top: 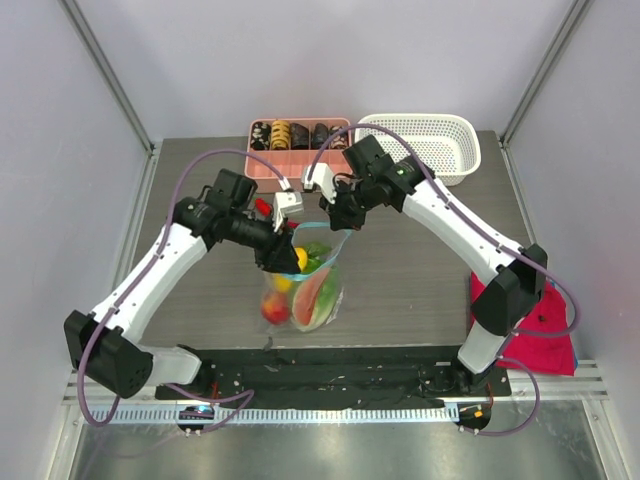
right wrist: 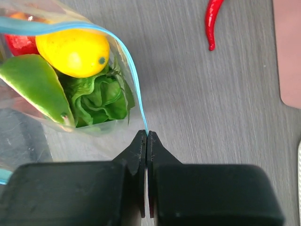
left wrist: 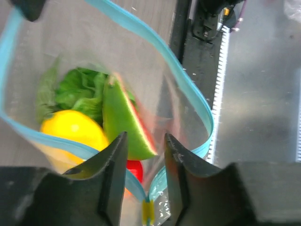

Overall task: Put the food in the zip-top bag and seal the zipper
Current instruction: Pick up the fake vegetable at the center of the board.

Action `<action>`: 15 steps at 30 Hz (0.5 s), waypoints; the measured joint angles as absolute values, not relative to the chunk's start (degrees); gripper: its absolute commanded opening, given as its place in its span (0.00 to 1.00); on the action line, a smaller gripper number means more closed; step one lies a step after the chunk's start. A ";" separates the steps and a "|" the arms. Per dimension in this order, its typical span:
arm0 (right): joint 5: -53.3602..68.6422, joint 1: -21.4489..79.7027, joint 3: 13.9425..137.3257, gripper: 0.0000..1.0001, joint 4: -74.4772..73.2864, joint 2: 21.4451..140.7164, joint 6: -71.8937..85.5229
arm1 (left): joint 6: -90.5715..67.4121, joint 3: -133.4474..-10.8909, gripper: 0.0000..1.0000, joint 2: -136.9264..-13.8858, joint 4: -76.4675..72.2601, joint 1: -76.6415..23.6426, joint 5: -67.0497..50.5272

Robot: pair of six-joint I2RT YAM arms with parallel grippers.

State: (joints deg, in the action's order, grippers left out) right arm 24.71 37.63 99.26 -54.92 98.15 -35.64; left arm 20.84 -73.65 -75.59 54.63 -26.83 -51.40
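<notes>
The zip-top bag lies mid-table, its mouth held up and gaping. Inside are the food pieces: a yellow lemon, green lettuce, a green-and-red wedge and a red tomato. A red chili lies outside the bag on the table, also seen in the top view. My right gripper is shut on the light-blue zipper at one side of the mouth. My left gripper stands open, its jaws either side of the zipper's joined end without pinching it.
A pink compartment tray with dark roll-shaped pieces sits at the back, with a white lattice basket to its right. A red cloth lies at the table's right edge, beside the right arm's base.
</notes>
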 measured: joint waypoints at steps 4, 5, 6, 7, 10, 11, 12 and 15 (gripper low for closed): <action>22.94 37.47 96.73 0.01 -53.67 94.85 -35.11 | 17.82 -74.35 0.71 -75.46 48.62 -18.55 -52.18; 22.35 37.47 95.53 0.01 -53.43 92.95 -35.07 | 16.82 -74.94 0.72 -75.66 46.35 -15.25 -51.99; 21.96 37.47 94.74 0.01 -53.41 91.46 -35.07 | 16.47 -75.90 0.74 -76.01 44.25 -12.45 -51.62; 21.54 37.47 93.97 0.01 -53.36 89.78 -35.09 | 16.60 -77.28 0.76 -76.58 42.57 -9.98 -50.94; 20.60 37.47 91.88 0.01 -52.80 84.53 -35.14 | 20.08 -82.19 0.76 -79.53 39.72 -7.29 -49.63; 20.38 37.45 91.24 0.01 -52.49 83.02 -35.20 | 21.89 -83.64 0.76 -80.93 39.33 -7.35 -49.34; 20.14 37.43 90.59 0.01 -52.23 81.73 -35.24 | 23.70 -84.86 0.76 -82.76 39.20 -7.42 -49.15; 19.31 37.41 89.01 0.01 -51.48 79.48 -35.44 | 30.44 -87.92 0.77 -89.14 40.56 -7.60 -48.75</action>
State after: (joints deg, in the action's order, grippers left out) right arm 19.31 37.41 89.01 -51.48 79.48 -35.44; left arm 30.44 -87.92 -89.14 40.56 -7.60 -48.75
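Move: The red chili pepper lies on the table about 22 cm ahead of my left hand, 4 cm to its left and roughly 21 cm below. Just beyond the pepper is the pink box, some 36 cm ahead of that hand. The zip bag of food hangs beside it, its middle about 4 cm to the right and 15 cm down. From my right hand the pepper is roughly 12 cm ahead, 16 cm left and 20 cm down. I free my left hand from the bag's rim, its fingers spreading on from part open to wide, and swing it quickly some 18 cm forward and 7 cm left towards the chili pepper, first rising, then starting to sink, the wrist rolling and turning counter-clockwise. My right hand keeps its pinch on the rim and draws up about 6 cm, right and slightly back. ##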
